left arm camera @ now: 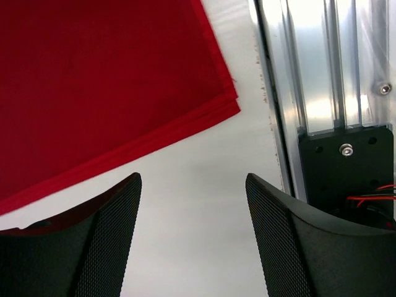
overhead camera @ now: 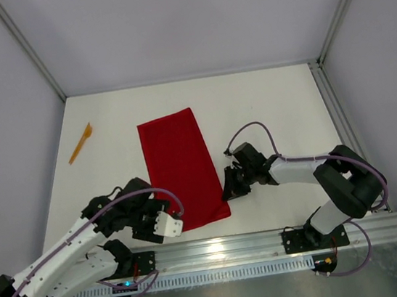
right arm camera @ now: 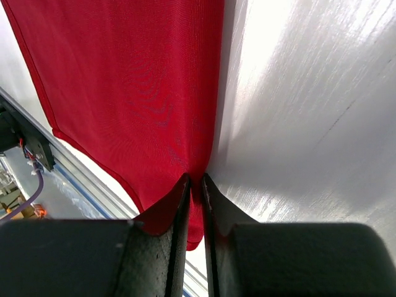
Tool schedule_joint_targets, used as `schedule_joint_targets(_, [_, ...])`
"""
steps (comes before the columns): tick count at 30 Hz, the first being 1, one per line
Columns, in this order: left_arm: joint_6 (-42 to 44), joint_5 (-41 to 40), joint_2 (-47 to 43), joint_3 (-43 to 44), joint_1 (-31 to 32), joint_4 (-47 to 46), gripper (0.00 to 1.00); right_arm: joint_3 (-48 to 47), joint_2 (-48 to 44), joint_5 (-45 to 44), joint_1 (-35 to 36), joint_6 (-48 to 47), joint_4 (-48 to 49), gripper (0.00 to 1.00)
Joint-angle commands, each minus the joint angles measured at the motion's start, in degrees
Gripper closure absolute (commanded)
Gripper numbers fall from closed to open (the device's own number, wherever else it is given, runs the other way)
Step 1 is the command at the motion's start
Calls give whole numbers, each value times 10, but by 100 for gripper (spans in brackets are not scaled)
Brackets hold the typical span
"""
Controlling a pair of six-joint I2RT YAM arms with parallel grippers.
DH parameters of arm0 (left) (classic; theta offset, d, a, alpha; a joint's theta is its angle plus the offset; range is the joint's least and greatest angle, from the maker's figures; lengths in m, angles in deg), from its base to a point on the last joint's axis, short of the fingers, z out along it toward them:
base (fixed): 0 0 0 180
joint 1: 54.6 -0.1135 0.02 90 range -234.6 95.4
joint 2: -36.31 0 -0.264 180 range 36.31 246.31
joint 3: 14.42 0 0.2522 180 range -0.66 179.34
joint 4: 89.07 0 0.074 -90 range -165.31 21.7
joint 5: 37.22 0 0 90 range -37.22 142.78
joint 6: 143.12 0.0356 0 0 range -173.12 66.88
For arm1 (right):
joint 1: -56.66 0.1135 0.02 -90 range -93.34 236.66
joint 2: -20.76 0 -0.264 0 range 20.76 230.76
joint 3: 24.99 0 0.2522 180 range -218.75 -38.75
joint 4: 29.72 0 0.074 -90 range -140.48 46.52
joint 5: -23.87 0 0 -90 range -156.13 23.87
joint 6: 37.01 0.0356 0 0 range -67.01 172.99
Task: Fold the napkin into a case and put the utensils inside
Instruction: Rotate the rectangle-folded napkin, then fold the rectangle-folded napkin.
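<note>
The red napkin (overhead camera: 181,167) lies flat on the white table as a long folded strip running from far to near. In the left wrist view its layered near corner (left arm camera: 216,105) shows. My right gripper (overhead camera: 230,188) is at the strip's right edge near the front corner. Its jaws (right arm camera: 196,180) are pinched on a thin fold of the red cloth (right arm camera: 136,93). My left gripper (overhead camera: 161,221) stands open by the near-left corner. Its fingers (left arm camera: 193,179) hold nothing and have bare table between them. One orange utensil (overhead camera: 81,143) lies at the far left, apart from the napkin.
An aluminium rail (overhead camera: 269,242) with the arm mounts runs along the near table edge, close to the napkin's front edge, and also shows in the left wrist view (left arm camera: 322,74). Grey enclosure walls stand on the left, right and far sides.
</note>
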Motion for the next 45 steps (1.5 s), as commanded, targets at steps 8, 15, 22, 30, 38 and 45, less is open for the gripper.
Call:
schedule_joint_targets(8, [144,29,27,-174,70,-215,27,6,-20,14,5,-10,-2,80])
schedule_joint_targets(15, [137,29,94,-196,71,-304,30,3,-1,21,5,-13,-1,80])
schedule_joint_targets(22, [198,31,61,-236,71,-284,51,-7,-5,17,4,-22,-16,80])
schedule_joint_targets(30, [153,23,79,-203,70,-262,79,-23,-23,9,5,-47,-46,79])
schedule_joint_targets(38, [92,24,-46,-196,70,-207,100,-56,-183,-25,4,-151,-101,45])
schedule_joint_targets(45, [-3,-3,-124,-187,70,-197,100,-10,-368,-15,25,-367,-53,35])
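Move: The napkin's near-left corner is about 4 cm to the left hand's right, level with it fore and aft and some 11 cm below. The near-right corner is about 22 cm to that hand's right and 2 cm farther out, at the same depth. The right hand already pinches the napkin's right edge; from it the near-right corner is about 5 cm back, the near-left corner 7 cm back and 17 cm left. Down some 10 cm goes the open left hand, swinging about 20 degrees clockwise and easing 3 cm right to the near-left corner; its fingers close and pinch the corner, then lift it about 4 cm. The right hand first keeps its pinch almost in place, then opens, lets go of the right edge and rises about 14 cm, tipping its fingers forward and up. ##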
